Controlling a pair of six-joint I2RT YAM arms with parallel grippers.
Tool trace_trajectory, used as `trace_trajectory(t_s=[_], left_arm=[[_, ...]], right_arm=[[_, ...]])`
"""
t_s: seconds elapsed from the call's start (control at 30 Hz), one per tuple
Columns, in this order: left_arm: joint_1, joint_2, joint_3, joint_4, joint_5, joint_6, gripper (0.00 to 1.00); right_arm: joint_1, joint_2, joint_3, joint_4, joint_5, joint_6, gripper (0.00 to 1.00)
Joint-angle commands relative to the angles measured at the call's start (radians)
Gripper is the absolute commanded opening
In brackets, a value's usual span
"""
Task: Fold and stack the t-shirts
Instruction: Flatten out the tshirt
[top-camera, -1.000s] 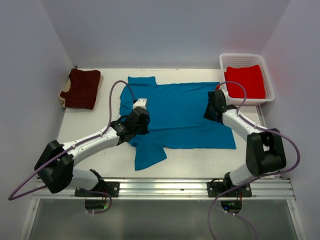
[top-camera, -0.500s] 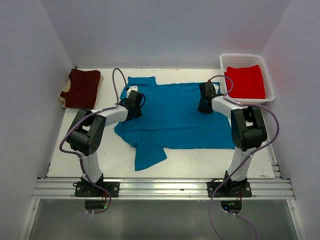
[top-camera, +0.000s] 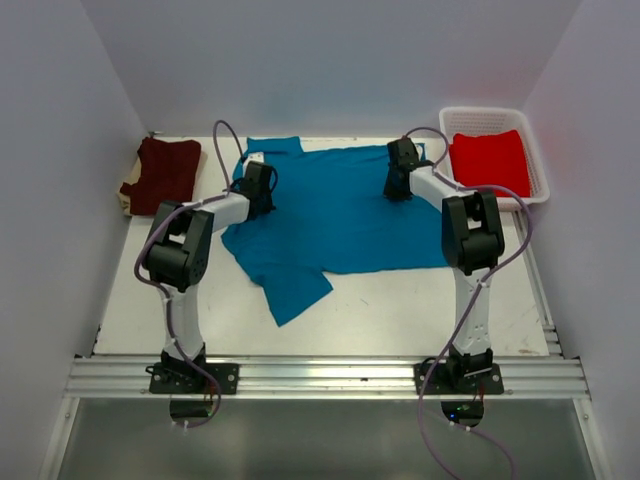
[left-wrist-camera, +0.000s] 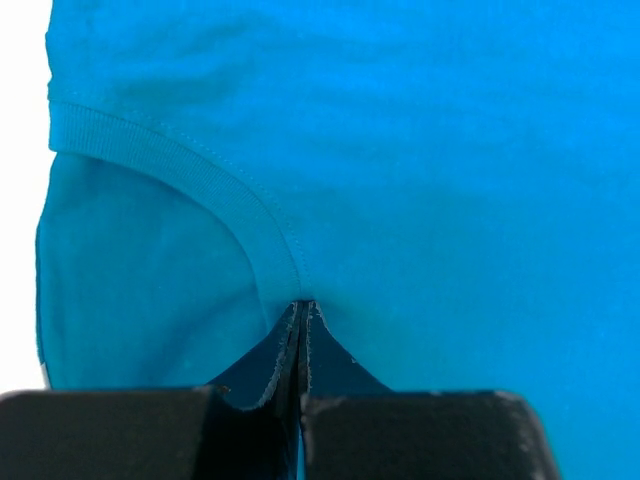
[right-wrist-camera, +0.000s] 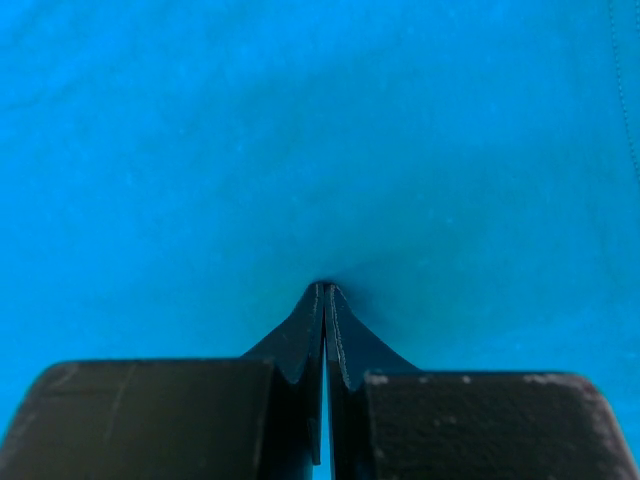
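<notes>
The teal-blue t-shirt (top-camera: 330, 215) lies spread across the table's middle, one sleeve trailing toward the front. My left gripper (top-camera: 258, 185) is shut and presses on its cloth at the left, right at the ribbed collar (left-wrist-camera: 200, 170), with nothing between the fingertips (left-wrist-camera: 303, 312). My right gripper (top-camera: 398, 178) is shut and presses on the same shirt at the right, on plain cloth (right-wrist-camera: 324, 292). The dark maroon t-shirt (top-camera: 160, 175) lies folded at the far left. The bright red t-shirt (top-camera: 488, 162) lies in the white basket.
The white mesh basket (top-camera: 538, 160) stands at the far right corner. White walls close the table on three sides. Bare table (top-camera: 400, 310) lies in front of the teal shirt. Both arms stretch far from their bases.
Both grippers have moved toward the back of the table, dragging the teal-blue shirt with them. The shirt now lies farther back, and both arms are stretched out.
</notes>
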Motion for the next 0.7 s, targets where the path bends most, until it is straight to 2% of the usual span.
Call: trace_trajectory(t_s=[0.0,0.17,0.2,0.3,0.33,0.4,0.43,0.5,0.53,0.6,0.67], left_arm=[[0.031,0.060,0.072,0.017,0.056,0.080,0.00],[0.050,0.028,0.170,0.023,0.109,0.138,0.00],[0.050,0.006,0.178,0.017,0.116,0.143,0.00],[0.047,-0.138,0.142,0.023,0.147,0.137,0.00],[0.041,-0.228,0.120,0.034,0.149,0.135,0.00],[0.012,-0.322,0.068,0.048,0.132,0.135,0.20],[-0.001,-0.404,0.018,0.039,0.120,0.126,0.43],[-0.036,-0.502,-0.073,-0.013,0.124,0.086,0.61],[-0.048,-0.524,-0.099,-0.041,0.135,0.071,0.62],[-0.079,-0.552,-0.154,-0.140,0.170,0.046,0.62],[-0.102,-0.555,-0.222,-0.223,0.221,0.022,0.58]], right_arm=[[-0.010,0.047,0.063,-0.070,-0.055,-0.020,0.00],[-0.008,-0.077,-0.029,0.115,-0.151,-0.031,0.00],[-0.005,-0.106,-0.097,0.153,-0.185,-0.036,0.00],[0.003,-0.279,-0.285,0.348,-0.207,-0.030,0.00],[0.006,-0.321,-0.326,0.391,-0.207,-0.025,0.00],[0.012,-0.428,-0.412,0.451,-0.208,-0.019,0.00],[0.016,-0.454,-0.428,0.438,-0.207,-0.022,0.00],[0.033,-0.528,-0.460,0.363,-0.196,-0.036,0.22],[0.041,-0.551,-0.472,0.338,-0.187,-0.045,0.35],[0.074,-0.597,-0.518,0.287,-0.135,-0.050,0.50],[0.087,-0.675,-0.593,0.255,-0.116,-0.045,0.52]])
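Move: Both shut grippers are down on the turquoise t-shirt. Its middle lies roughly 17 cm right of and level with the left hand, with the neck opening about 4 cm ahead and 4 cm left; the near sleeve sticks out some 23 cm back and 7 cm right. From the right hand, the shirt's middle is about 16 cm left and 2 cm back, and the white basket stands roughly 10 cm ahead and 25 cm right. Forward first, the left hand slides its shut tips another 3 cm or so over the shirt, then comes free and climbs some 22 cm, drawing back and tipping its fingers up about 25 degrees. The right hand draws back and a little left, staying low at first, then rises about 13 cm, its fingers also tipping up. Both grippers open roughly halfway as they rise. ##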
